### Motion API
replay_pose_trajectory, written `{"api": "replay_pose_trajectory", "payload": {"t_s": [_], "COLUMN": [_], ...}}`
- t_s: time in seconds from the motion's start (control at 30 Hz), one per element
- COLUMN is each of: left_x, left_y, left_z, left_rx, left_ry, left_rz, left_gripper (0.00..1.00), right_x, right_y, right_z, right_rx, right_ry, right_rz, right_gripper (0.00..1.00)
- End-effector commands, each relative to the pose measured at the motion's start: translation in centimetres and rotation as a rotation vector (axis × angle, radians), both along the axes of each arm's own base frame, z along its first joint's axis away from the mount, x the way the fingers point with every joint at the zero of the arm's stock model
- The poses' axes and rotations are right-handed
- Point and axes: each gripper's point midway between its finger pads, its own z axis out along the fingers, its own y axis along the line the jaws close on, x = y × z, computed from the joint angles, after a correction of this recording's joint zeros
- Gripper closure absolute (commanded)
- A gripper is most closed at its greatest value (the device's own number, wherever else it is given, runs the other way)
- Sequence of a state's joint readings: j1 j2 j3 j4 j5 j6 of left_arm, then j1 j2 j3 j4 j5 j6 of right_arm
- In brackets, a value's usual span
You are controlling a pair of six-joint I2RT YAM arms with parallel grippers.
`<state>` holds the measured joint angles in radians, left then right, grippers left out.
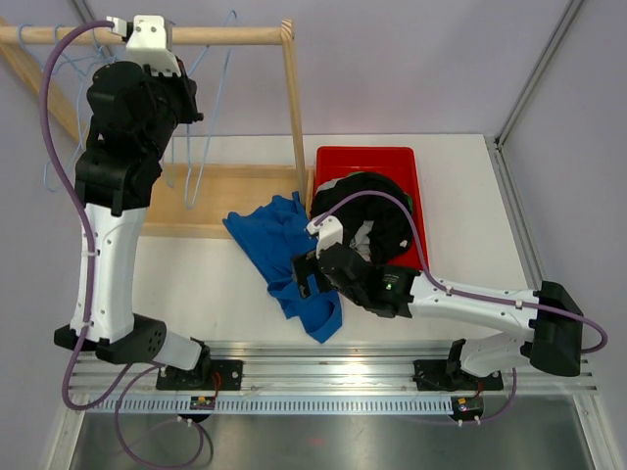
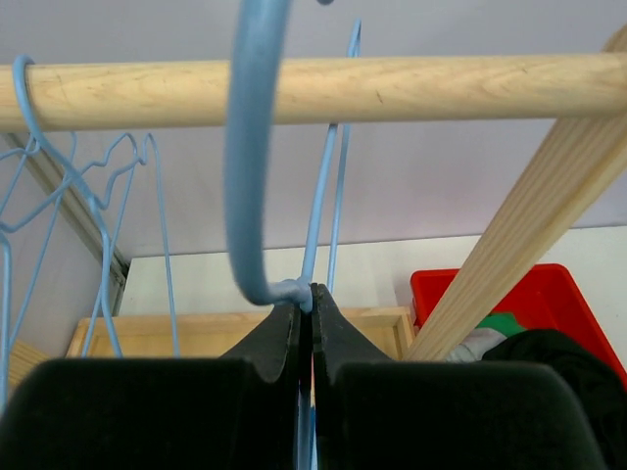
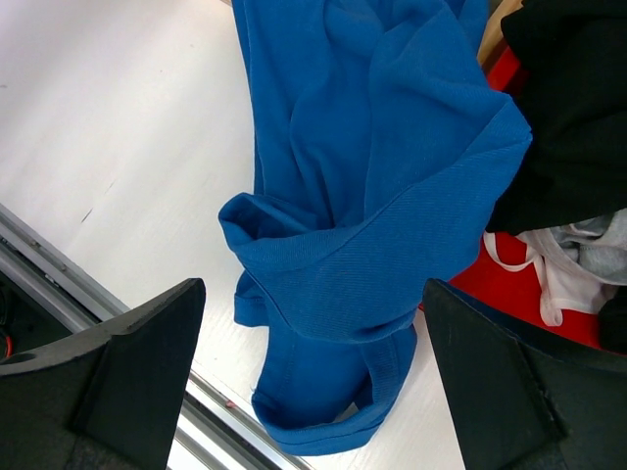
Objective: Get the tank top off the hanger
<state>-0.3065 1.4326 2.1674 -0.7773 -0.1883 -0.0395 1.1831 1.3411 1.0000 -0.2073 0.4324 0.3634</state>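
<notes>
The blue tank top (image 1: 289, 259) lies crumpled on the white table, off the hanger, with one strap loop toward the front edge (image 3: 372, 225). A light blue hanger (image 2: 250, 176) has its hook curving up across the wooden rail (image 2: 392, 88). My left gripper (image 2: 305, 294) is raised to the rail and shut on the hanger's neck just below the hook. Its thin wires hang down below (image 1: 201, 157). My right gripper (image 3: 313, 289) hovers over the near end of the tank top (image 1: 312, 274), open wide, with nothing between its fingers.
The wooden rack has a slanted post (image 1: 296, 108) and a base frame (image 1: 225, 186) behind the tank top. A red bin (image 1: 367, 162) to the right holds black and other clothes (image 1: 377, 206). Several blue wire hangers (image 2: 59, 186) hang at the rail's left. A metal track (image 3: 59, 284) borders the table front.
</notes>
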Motion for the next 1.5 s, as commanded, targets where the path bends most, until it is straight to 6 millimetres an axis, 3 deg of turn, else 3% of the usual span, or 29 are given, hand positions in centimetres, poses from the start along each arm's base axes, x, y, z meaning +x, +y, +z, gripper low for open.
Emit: {"api": "replay_pose_trajectory", "payload": {"t_s": [0.0,0.37,0.77,0.97,1.37,1.47], "left_x": [1.2,5.8,7.7,6.7,3.7,2.3], "left_y": [-0.3,1.3,1.8,1.8,1.7,1.9], "left_z": [1.5,-0.2,-3.5,-4.5,-1.3,0.1], "left_rx": [-0.047,-0.085,-0.077,-0.078,-0.097,-0.096], "left_ry": [-0.031,0.017,0.088,0.096,0.012,-0.035], "left_rz": [-0.067,-0.065,-0.053,-0.056,-0.079,-0.068], "left_gripper": [1.0,1.0,1.0,1.0,0.99,0.71], "right_x": [0.4,0.3,0.3,0.3,0.2,0.2], "right_y": [-0.6,-1.8,-1.8,-1.7,-1.3,-1.3], "right_z": [1.9,2.0,1.2,1.0,0.5,0.5], "right_rx": [0.044,0.044,0.037,0.039,0.037,0.037], "right_ry": [-0.043,-0.05,-0.037,-0.031,-0.014,-0.014], "right_rz": [-0.034,-0.054,-0.056,-0.054,-0.051,-0.051], "right_gripper": [0.0,0.0,0.0,0.0,0.0,0.01]}}
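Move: The left hand holds the empty blue hanger by its neck. The rack's wooden rail runs crosswise about 7 cm ahead of it and 4 cm above, with the hook still on the near side. On the rail, the nearest already-hung hanger is some 13 cm to the left, and the right-hand end post about 15 cm to the right. From the open right hand, the rail spot lies roughly 25 cm ahead, 15 cm left and 35 cm up. The left hand carries the empty hanger forward about 8 cm and down some 5 cm, tipping its fingers slightly downward, to bring the hook over the rail while the neck stays pinched. It then eases back towards its base about 3.5 cm and up a little, drawing the hook against the rail, and only at the very end do the fingers start to open, to about a quarter, still around the neck. ##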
